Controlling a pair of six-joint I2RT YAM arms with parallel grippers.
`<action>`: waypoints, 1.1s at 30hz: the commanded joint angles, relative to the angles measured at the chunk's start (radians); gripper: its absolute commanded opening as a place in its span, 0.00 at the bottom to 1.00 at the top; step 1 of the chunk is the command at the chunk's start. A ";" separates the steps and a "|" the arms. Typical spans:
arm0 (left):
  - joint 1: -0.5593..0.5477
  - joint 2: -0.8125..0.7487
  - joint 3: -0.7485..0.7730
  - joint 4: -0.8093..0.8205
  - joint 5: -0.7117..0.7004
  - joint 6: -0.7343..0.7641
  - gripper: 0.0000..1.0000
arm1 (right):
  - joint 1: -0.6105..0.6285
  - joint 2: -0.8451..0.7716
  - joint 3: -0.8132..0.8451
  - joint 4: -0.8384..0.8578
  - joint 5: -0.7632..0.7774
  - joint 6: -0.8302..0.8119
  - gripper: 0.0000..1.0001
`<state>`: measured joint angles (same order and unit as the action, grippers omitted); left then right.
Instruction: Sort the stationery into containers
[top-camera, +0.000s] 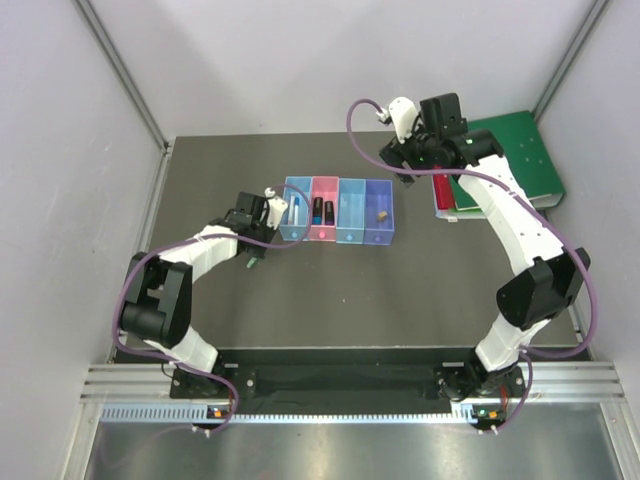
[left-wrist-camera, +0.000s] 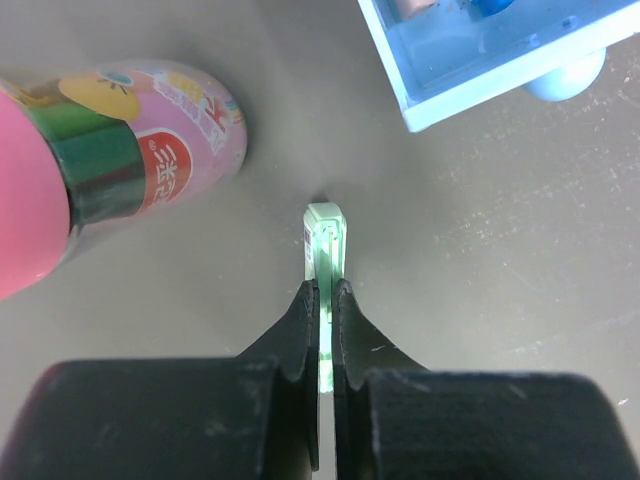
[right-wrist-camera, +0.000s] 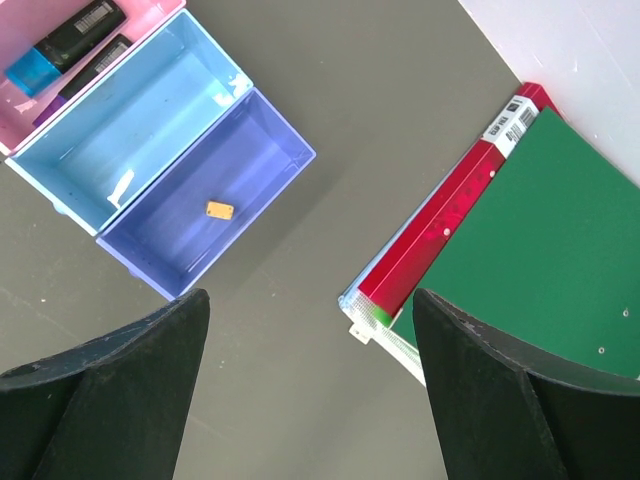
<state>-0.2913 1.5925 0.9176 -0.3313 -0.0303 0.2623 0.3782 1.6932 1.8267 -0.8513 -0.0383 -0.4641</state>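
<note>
My left gripper is shut just above the pale green marker, whose end sticks out past the fingertips on the table. The pink-capped little bottle lies to its left. The row of four bins sits mid-table, and my left gripper is at its left end. The blue-white pen is in the left light blue bin. Two dark markers lie in the pink bin. The tan nub is in the violet bin. My right gripper is open and empty, above bare table.
The green binder lies on the red folder at the back right, close to my right gripper. The second light blue bin has nothing in it. Grey walls close off the table at the left, back and right.
</note>
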 joint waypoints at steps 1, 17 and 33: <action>0.004 0.053 -0.062 -0.157 0.021 -0.014 0.00 | -0.005 -0.056 0.039 0.014 0.005 0.002 0.83; 0.004 0.132 -0.069 -0.133 -0.036 0.002 0.26 | -0.007 -0.055 0.029 0.017 0.009 -0.002 0.83; 0.004 0.175 -0.066 -0.147 -0.066 -0.003 0.32 | -0.007 -0.058 0.032 0.012 0.011 -0.002 0.84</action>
<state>-0.3023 1.6558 0.9287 -0.3199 -0.0608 0.2649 0.3767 1.6840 1.8271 -0.8566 -0.0307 -0.4641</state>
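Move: The green pen lies right under the left hand's shut fingertips, some 2 cm down, with its middle perhaps 1 cm back. The bottle with the pink cap stands about 7 cm ahead of that hand and 2 cm to its left; the container's nearest light-blue compartment is centred roughly 12 cm ahead and 10 cm to its right. From the idle right hand, the green pen is some 34 cm to the left, 9 cm back and 26 cm below. Almost straight down, the left hand sinks about 1.5 cm onto the green pen, with next to no travel sideways and its wrist kept at nearly the same slant. It first stays in place while the shut fingers begin to part, then lowers as they open to a bit over a quarter of their range, so the tips end on either side of the pen. ##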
